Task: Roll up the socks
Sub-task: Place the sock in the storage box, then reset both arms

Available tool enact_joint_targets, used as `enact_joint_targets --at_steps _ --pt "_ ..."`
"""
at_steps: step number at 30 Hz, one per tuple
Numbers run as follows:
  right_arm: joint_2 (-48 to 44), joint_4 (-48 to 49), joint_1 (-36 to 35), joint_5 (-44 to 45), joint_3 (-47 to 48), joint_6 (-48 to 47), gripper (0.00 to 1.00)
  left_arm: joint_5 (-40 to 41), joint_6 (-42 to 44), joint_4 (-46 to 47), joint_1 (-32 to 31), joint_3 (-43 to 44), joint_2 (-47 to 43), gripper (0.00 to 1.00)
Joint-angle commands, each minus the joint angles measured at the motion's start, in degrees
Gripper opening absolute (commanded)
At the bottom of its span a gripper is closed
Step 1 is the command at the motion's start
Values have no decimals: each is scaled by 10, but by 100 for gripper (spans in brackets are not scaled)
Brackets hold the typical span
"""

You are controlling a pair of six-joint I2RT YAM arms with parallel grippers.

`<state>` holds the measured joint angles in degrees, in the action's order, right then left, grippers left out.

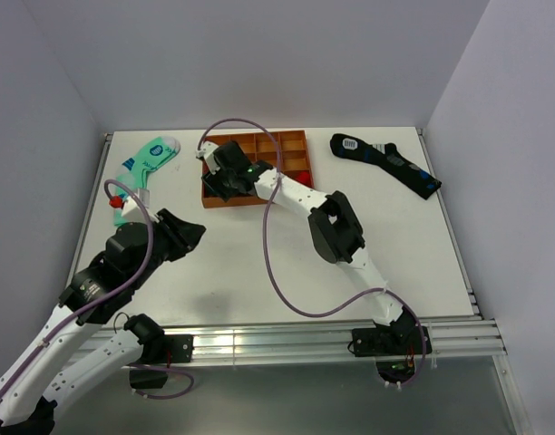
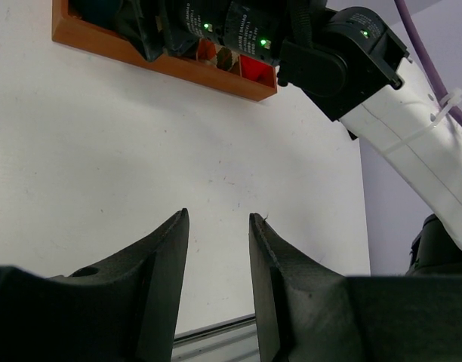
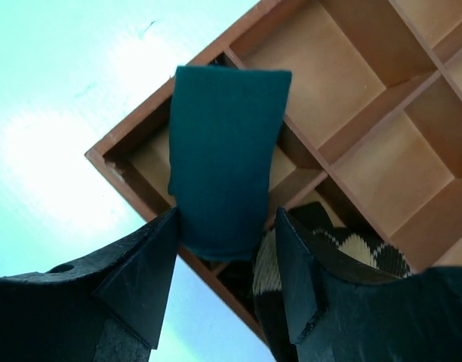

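A dark teal-green rolled sock (image 3: 227, 158) stands over the corner compartment of the orange wooden tray (image 3: 140, 124), its lower end between my right gripper's (image 3: 226, 215) fingers. The left finger touches it; a narrow gap shows beside the right finger, so the jaws stand open around it. No cartoon figure shows. In the top view my right gripper (image 1: 225, 172) is over the tray's (image 1: 287, 145) left end and hides the sock. My left gripper (image 1: 194, 231) is open and empty, high over the bare table (image 2: 218, 216), well short of the tray (image 2: 170, 66).
A black and cream patterned sock (image 3: 352, 253) lies in the neighbouring compartment. A mint-green sock (image 1: 149, 159) lies at the back left, a black sock with blue patches (image 1: 386, 163) at the back right. My right arm (image 1: 336, 227) crosses the table's middle.
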<state>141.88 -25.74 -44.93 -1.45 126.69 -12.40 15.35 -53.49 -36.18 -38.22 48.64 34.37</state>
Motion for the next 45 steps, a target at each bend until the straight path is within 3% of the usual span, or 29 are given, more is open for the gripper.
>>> enact_joint_targets --at_steps 1,18,25,37,45 --pt "-61 15 4 -31 -34 15 61 9 -1 25 2 -4 5 44" --pt "-149 78 20 -64 -112 63 63 64 -16 59 2 13 54 45" --pt "-217 97 34 -8 -176 117 63 109 -27 95 6 31 117 45" --pt "-501 174 68 69 -522 277 62 89 -56 217 89 44 282 42" --pt "-692 167 75 81 -711 329 63 86 -36 216 97 22 287 41"
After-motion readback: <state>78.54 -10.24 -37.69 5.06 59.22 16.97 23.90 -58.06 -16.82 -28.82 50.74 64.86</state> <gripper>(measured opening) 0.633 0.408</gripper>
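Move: The folded teal sock lies in the storage box's near-left compartment, just beyond the right hand's open fingers: about 2 cm ahead, 2 cm left and 3 cm below. The brown patterned sock is about 6 cm right and 2 cm ahead, the red sock some 20 cm right and 2 cm ahead, both about 4 cm lower. From the left hand the teal sock is about 27 cm straight ahead and 22 cm down; the mint sock lies 26 cm ahead, 20 cm left and 25 cm down. The right hand's already open fingers come clear of the teal sock, easing back a couple of centimetres and then lifting; the hand swings some 20 cm right and over 10 cm back and up, away to the near side of the box, turning clockwise about 30 degrees with its left side rising. The left hand, open and empty, reaches about 13 cm forward and 6 cm down towards the box, turning counter-clockwise some 20 degrees. ##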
